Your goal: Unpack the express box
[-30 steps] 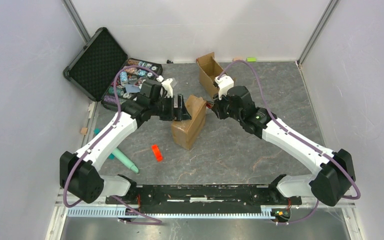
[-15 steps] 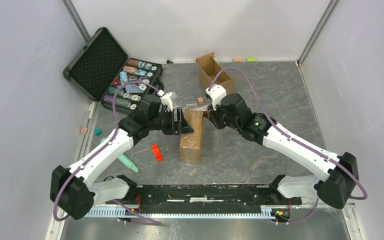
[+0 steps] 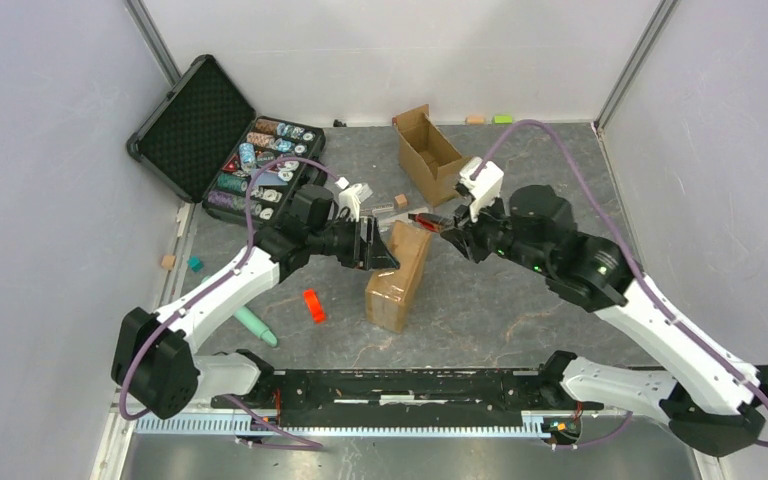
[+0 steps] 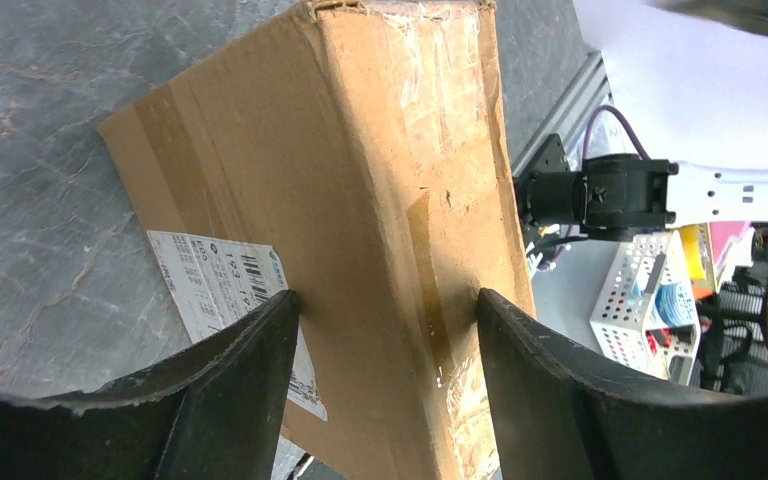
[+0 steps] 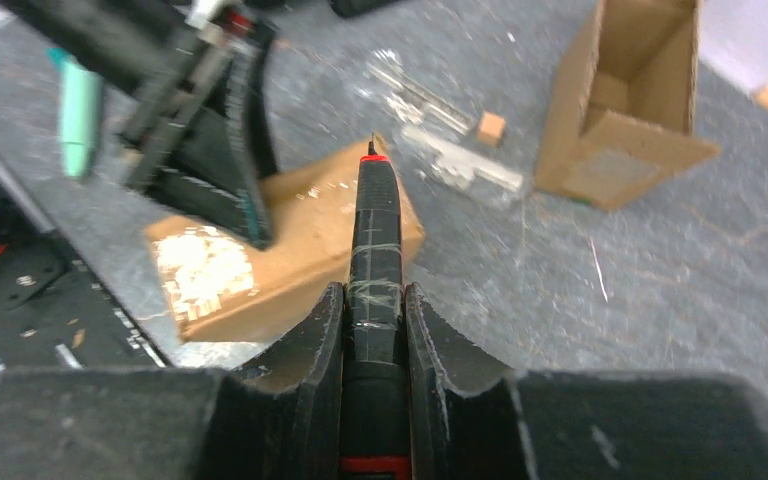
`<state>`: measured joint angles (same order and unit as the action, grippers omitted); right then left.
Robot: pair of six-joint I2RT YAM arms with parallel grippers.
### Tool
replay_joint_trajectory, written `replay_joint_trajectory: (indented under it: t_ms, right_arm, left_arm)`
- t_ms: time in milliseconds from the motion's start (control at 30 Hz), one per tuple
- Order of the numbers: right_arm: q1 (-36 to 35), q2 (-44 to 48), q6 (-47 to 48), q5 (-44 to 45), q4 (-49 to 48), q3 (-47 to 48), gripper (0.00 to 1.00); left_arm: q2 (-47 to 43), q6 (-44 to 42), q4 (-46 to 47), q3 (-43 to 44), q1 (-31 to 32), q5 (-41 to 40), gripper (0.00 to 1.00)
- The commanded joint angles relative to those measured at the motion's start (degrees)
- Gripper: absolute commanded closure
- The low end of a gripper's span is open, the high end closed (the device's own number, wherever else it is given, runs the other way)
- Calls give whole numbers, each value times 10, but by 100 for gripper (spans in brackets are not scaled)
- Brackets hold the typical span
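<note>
The express box (image 3: 400,278), brown cardboard with a taped seam, stands on the table mid-scene. Its white label (image 4: 222,290) shows on one side in the left wrist view. My left gripper (image 3: 380,247) is closing on the box's far end, one finger (image 4: 260,340) on the labelled face and the other on the taped face (image 4: 430,200). My right gripper (image 3: 447,226) hovers just right of the box's far corner, shut on a black, red-tipped cutter (image 5: 375,220). The cutter's point hangs over the box (image 5: 300,240).
An open, unlabelled cardboard box (image 3: 428,150) lies at the back. A black case of chips (image 3: 260,160) sits open at the back left. An orange piece (image 3: 313,305) and a teal pen (image 3: 253,322) lie left of the box. Small blocks (image 3: 400,200) lie behind it.
The left gripper has narrowed onto the express box and turned it more lengthwise. The right arm has pulled back to the right and risen with the cutter.
</note>
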<state>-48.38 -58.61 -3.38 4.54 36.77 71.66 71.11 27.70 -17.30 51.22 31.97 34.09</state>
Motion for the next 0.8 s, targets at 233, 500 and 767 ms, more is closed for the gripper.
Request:
replay_joint_trajectory:
  t_ms: [233, 500, 767]
  right_arm:
    - [-5, 35, 16, -225, 31, 22, 100]
    - [-15, 18, 2, -256, 9, -15, 100]
    - [-18, 17, -7, -277, -2, -50, 100]
  left_arm:
    - [46, -61, -5, 25, 5, 65, 30]
    - [50, -65, -7, 26, 5, 73, 31]
    - [57, -72, -11, 29, 5, 78, 32]
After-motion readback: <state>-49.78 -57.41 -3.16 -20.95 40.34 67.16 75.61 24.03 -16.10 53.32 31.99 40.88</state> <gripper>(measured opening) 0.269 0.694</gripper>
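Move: The box stands steadied under the left fingers, its middle almost straight below that hand, some 8 cm down; a red piece lies about 16 cm to that hand's left, level with it. From the right hand, the box's taped near top end is about 11 cm left, 4 cm back and 13 cm down. The plastic packet lies some 17 cm ahead and 10 cm left, the open carton 26 cm ahead and 4 cm left, both far below. Left fingers stay against the box's top edge, shifting about 1.5 cm right and turning slightly clockwise. The right hand, still gripping the knife, swings back about 8 cm and some 3 cm left, rising briefly then sinking, while it turns roughly 25 degrees counter-clockwise and tips down, bringing the blade end over the box's taped near end; contact can't be seen. ##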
